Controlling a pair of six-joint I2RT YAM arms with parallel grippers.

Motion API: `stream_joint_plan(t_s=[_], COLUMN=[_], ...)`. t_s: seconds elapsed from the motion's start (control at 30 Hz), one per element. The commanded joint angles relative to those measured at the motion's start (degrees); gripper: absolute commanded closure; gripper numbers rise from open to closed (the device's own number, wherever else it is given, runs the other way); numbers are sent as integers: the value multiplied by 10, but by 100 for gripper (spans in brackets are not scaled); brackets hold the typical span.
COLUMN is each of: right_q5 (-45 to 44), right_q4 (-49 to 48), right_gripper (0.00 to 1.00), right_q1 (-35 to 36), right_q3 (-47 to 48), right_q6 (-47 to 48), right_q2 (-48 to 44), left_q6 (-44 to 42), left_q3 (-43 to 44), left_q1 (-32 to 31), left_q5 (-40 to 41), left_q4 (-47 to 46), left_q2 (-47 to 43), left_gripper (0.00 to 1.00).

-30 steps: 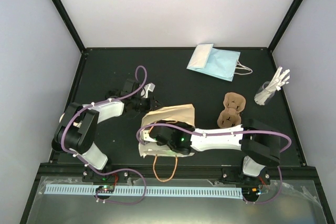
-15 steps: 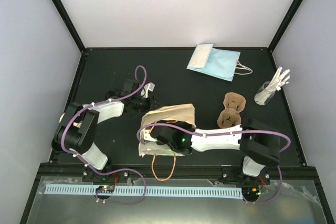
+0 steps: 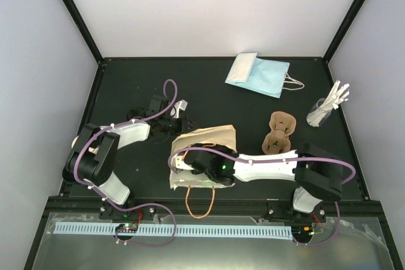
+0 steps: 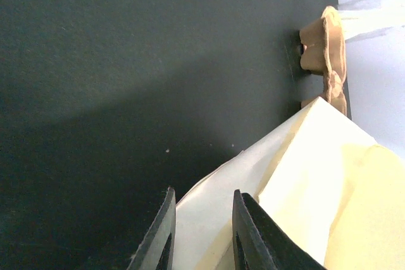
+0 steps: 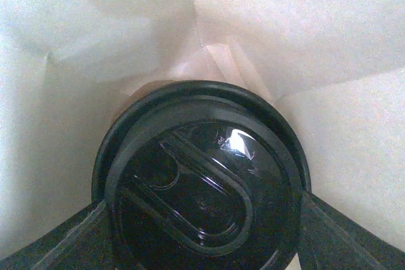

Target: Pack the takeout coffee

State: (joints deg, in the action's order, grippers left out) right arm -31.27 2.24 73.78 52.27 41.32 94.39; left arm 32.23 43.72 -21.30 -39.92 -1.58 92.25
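The takeout coffee [image 5: 202, 175] shows as a round black lid filling the right wrist view, deep inside the tan paper bag [image 3: 215, 136]. My right gripper [image 5: 205, 216] is shut on it, one finger at each side of the lid. From above, the cup is hidden by the bag, but that gripper's black body shows in the bag's mouth, at the end of the right arm [image 3: 266, 167] reaching in from the right. My left gripper [image 3: 179, 120] is at the bag's far left corner. In the left wrist view, this gripper [image 4: 202, 197] has its fingers apart, with the bag's edge [image 4: 209, 219] between them.
A brown pulp cup carrier [image 3: 280, 132] lies just right of the bag, above the right arm. A light blue paper bag [image 3: 259, 74] lies flat at the back. A glass of white stirrers [image 3: 326, 109] stands at the right edge. The bag's orange handle [image 3: 199, 203] hangs toward the near edge.
The right arm and the bag's near side with its handle have shifted slightly to the right. The left arm has stayed where it was.
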Motion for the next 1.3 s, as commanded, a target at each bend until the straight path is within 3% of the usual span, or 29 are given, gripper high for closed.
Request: stream_joint_plan(t_s=[0.0, 0.1, 0.17, 0.2, 0.57, 0.83, 1.1, 1.27], right_q5=[22, 34, 42, 50, 154, 233, 327, 358], right_q4=[82, 103, 111, 118, 234, 339, 404, 448], right_gripper=[36, 29, 3, 0, 0, 0, 0, 0], right_q1=[-33, -32, -32, -32, -33, -41, -68, -86], right_q3=[4, 11, 12, 15, 75, 128, 154, 191], right_q6=[-21, -22, -21, -22, -25, -40, -54, -53], right_q2=[-27, -42, -49, -51, -98, -91, -90, -79], left_q6=[25, 26, 26, 27, 16, -6, -42, -49], left_q3=[-2, 6, 10, 12, 22, 28, 33, 35], left_q1=[-37, -37, -36, -35, -19, 1, 44, 77], left_q5=[-102, -107, -109, -110, -115, -108, -83, -59], left_q4=[65, 64, 65, 65, 88, 117, 153, 175], left_q2=[13, 23, 26, 28, 27, 25, 3, -34], left_gripper=[74, 74, 73, 73, 66, 32, 10, 5])
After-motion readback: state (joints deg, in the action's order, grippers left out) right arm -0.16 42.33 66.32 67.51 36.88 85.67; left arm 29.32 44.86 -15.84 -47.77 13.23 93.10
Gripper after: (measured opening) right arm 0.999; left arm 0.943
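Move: The right hand holds a black-lidded cup inside the paper bag, its middle roughly 1 cm ahead, 2 cm left and 5 cm below. The bag's near handle lies about 16 cm back and 1 cm right, a little lower; the brown tray about 8 cm ahead and 29 cm right, some 8 cm lower. From the left hand, the bag's middle is about 10 cm back and 5 cm right, around 2 cm lower. Right opens off the lid, backs up-right some 5 cm, tipping down 30 degrees; left opens, drawing back 3 cm. ##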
